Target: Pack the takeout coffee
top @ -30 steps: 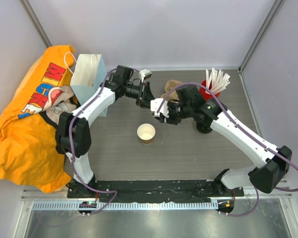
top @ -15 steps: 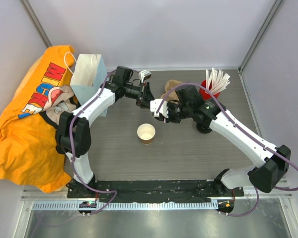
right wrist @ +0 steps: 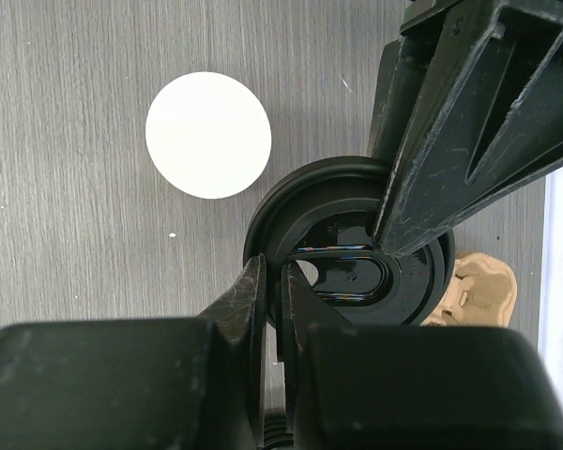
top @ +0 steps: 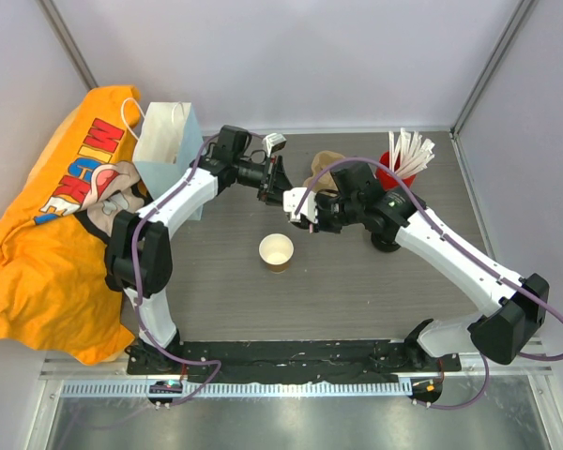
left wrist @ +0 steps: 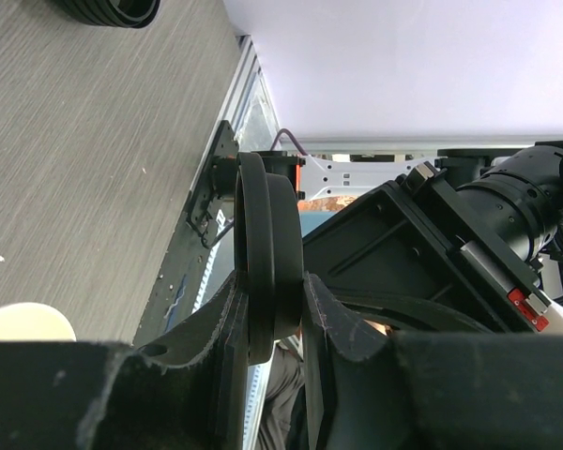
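Observation:
A small brown paper cup, white inside and without a lid, stands upright at mid table. It also shows in the right wrist view and at the edge of the left wrist view. A round black lid is held in the air behind the cup, between both grippers. My left gripper is shut on one edge of the lid. My right gripper is shut on the rim at the other side. In the left wrist view the lid looks like two nested rims.
A white and blue paper bag stands at the back left beside an orange cloth. A red cup of white sticks and a brown cardboard piece are at the back right. Loose black lids lie under the right arm.
The right gripper has just closed on the lid; the left stays clamped on it. The right gripper has stayed in place. The cup has not moved.

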You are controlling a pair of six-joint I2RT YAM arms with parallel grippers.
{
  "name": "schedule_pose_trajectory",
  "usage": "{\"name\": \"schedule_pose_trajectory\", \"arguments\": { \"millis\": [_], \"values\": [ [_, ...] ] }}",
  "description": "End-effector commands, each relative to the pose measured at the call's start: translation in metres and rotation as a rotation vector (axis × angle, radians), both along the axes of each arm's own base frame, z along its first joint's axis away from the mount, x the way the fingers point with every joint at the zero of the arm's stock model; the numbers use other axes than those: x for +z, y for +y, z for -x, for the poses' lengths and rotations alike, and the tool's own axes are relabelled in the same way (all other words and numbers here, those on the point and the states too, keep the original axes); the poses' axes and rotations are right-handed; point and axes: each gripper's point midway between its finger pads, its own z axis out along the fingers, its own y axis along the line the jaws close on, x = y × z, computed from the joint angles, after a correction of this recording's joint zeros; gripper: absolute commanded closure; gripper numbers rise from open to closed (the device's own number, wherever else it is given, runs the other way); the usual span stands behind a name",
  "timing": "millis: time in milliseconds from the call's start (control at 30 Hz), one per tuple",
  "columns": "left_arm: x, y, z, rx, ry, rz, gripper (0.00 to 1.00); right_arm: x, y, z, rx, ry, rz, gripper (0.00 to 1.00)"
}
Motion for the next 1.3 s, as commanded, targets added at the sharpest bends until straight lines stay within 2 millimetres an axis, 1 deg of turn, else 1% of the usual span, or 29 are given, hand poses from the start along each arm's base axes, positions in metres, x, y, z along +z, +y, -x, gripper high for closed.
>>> {"name": "schedule_pose_trajectory", "arguments": {
  "millis": [0,67,100,167,200,233,267,333,367,433,467,533,633,700,733,767,800,833,867,900,933,967,1000,1033,1067,1100,1167,1233,1267],
  "values": [
    [0.037,0.004,0.014,-0.044,-0.098,0.072,0.74,0.019,0.008,0.002,0.014,-0.016,-0.044,0.98],
    [0.037,0.007,0.011,-0.03,-0.123,0.053,0.7,0.024,0.007,0.003,0.013,-0.013,-0.05,0.99],
    [0.039,0.008,0.011,-0.033,-0.147,0.044,0.65,0.025,0.007,0.004,0.015,-0.012,-0.051,0.99],
    [0.043,0.008,0.007,-0.02,-0.179,0.028,0.6,0.029,0.006,0.006,0.014,-0.011,-0.055,0.99],
    [0.04,0.009,0.008,-0.023,-0.181,0.014,0.53,0.029,0.006,0.006,0.013,-0.01,-0.052,0.99],
    [0.04,0.009,0.006,-0.019,-0.195,0.005,0.49,0.032,0.005,0.007,0.014,-0.01,-0.051,0.99],
    [0.047,0.01,0.002,-0.015,-0.233,0.004,0.42,0.034,0.005,0.006,0.013,-0.01,-0.05,0.99],
    [0.042,0.013,-0.004,-0.006,-0.266,-0.042,0.39,0.04,0.003,0.008,0.013,-0.014,-0.051,0.99],
    [0.05,0.015,-0.006,-0.002,-0.284,-0.056,0.38,0.042,0.002,0.009,0.013,-0.013,-0.05,0.99],
    [0.048,0.02,-0.02,0.024,-0.346,-0.097,0.36,0.051,-0.001,0.009,0.006,-0.02,-0.049,0.99],
    [0.058,0.022,-0.025,0.041,-0.377,-0.105,0.33,0.055,-0.001,0.01,0.004,-0.025,-0.052,0.99],
    [0.062,0.031,-0.041,0.089,-0.441,-0.137,0.28,0.064,-0.003,0.012,-0.001,-0.032,-0.057,0.99],
    [0.081,0.045,-0.058,0.161,-0.561,-0.136,0.2,0.074,-0.007,0.013,-0.019,-0.036,-0.066,0.99],
    [0.095,0.056,-0.062,0.212,-0.649,-0.117,0.15,0.079,-0.009,0.012,-0.045,-0.039,-0.07,0.99],
    [0.097,0.061,-0.065,0.243,-0.682,-0.13,0.13,0.081,-0.01,0.011,-0.053,-0.039,-0.073,0.99],
    [0.102,0.066,-0.059,0.259,-0.758,-0.123,0.09,0.082,-0.01,0.011,-0.061,-0.038,-0.073,0.99],
    [0.1,0.071,-0.057,0.273,-0.799,-0.139,0.03,0.082,-0.011,0.01,-0.072,-0.031,-0.075,0.99],
    [0.098,0.075,-0.055,0.288,-0.834,-0.153,0.0,0.078,-0.011,0.011,-0.074,-0.019,-0.07,0.99],
    [0.083,0.079,-0.054,0.291,-0.877,-0.171,0.0,0.074,-0.009,0.01,-0.073,-0.006,-0.062,0.99],
    [0.092,0.085,-0.042,0.304,-0.927,-0.169,0.0,0.07,-0.008,0.011,-0.069,0.013,-0.057,0.99],
    [0.089,0.088,-0.036,0.311,-0.948,-0.174,0.0,0.067,-0.007,0.013,-0.066,0.037,-0.046,0.99],
    [0.069,0.092,-0.033,0.324,-0.933,-0.202,0.0,0.061,-0.005,0.012,-0.065,0.061,-0.035,0.99],
    [0.071,0.095,-0.024,0.324,-0.962,-0.199,0.0,0.053,-0.002,0.011,-0.061,0.094,-0.019,0.99],
    [0.063,0.097,-0.021,0.32,-0.951,-0.206,0.0,0.048,0.0,0.015,-0.044,0.131,-0.007,0.99],
    [0.045,0.098,-0.016,0.306,-0.909,-0.225,0.0,0.043,0.003,0.016,-0.038,0.154,0.0,0.99],
    [0.039,0.1,-0.013,0.302,-0.908,-0.234,0.0,0.034,0.007,0.015,-0.028,0.18,0.013,0.99],
    [0.019,0.105,-0.01,0.298,-0.892,-0.258,0.0,0.024,0.012,0.016,-0.017,0.199,0.027,0.99],
    [0.01,0.115,-0.014,0.343,-0.895,-0.28,0.0,0.012,0.021,0.016,-0.003,0.214,0.039,0.99],
    [-0.003,0.119,-0.015,0.343,-0.9,-0.294,0.02,0.008,0.024,0.016,-0.001,0.222,0.042,0.99]
  ]
}}
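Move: Both hands hold the same black lid. From the right hand, which pinches its rim, the open cup stands about 7 cm left, 4 cm back and some 16 cm below. The cup tray lies about 19 cm ahead of that hand and 6 cm right, the spare black lids about 3 cm ahead and 20 cm right, both some 18 cm below. From the left hand the cup is about 8 cm back, 6 cm left and 18 cm down. The left fingers open wide and let go of the lid; that hand rises and goes forward over about 7 cm, then draws back and off to the left, sinking, to finish about 10 cm left of its start, the wrist rolled some 50 degrees and the fingers swung farther forward. The right hand keeps its pinch on the lid's rim, lifts it about 6 cm almost straight up, then lowers it most of the way again, tilting roughly 10 degrees as it sinks. ##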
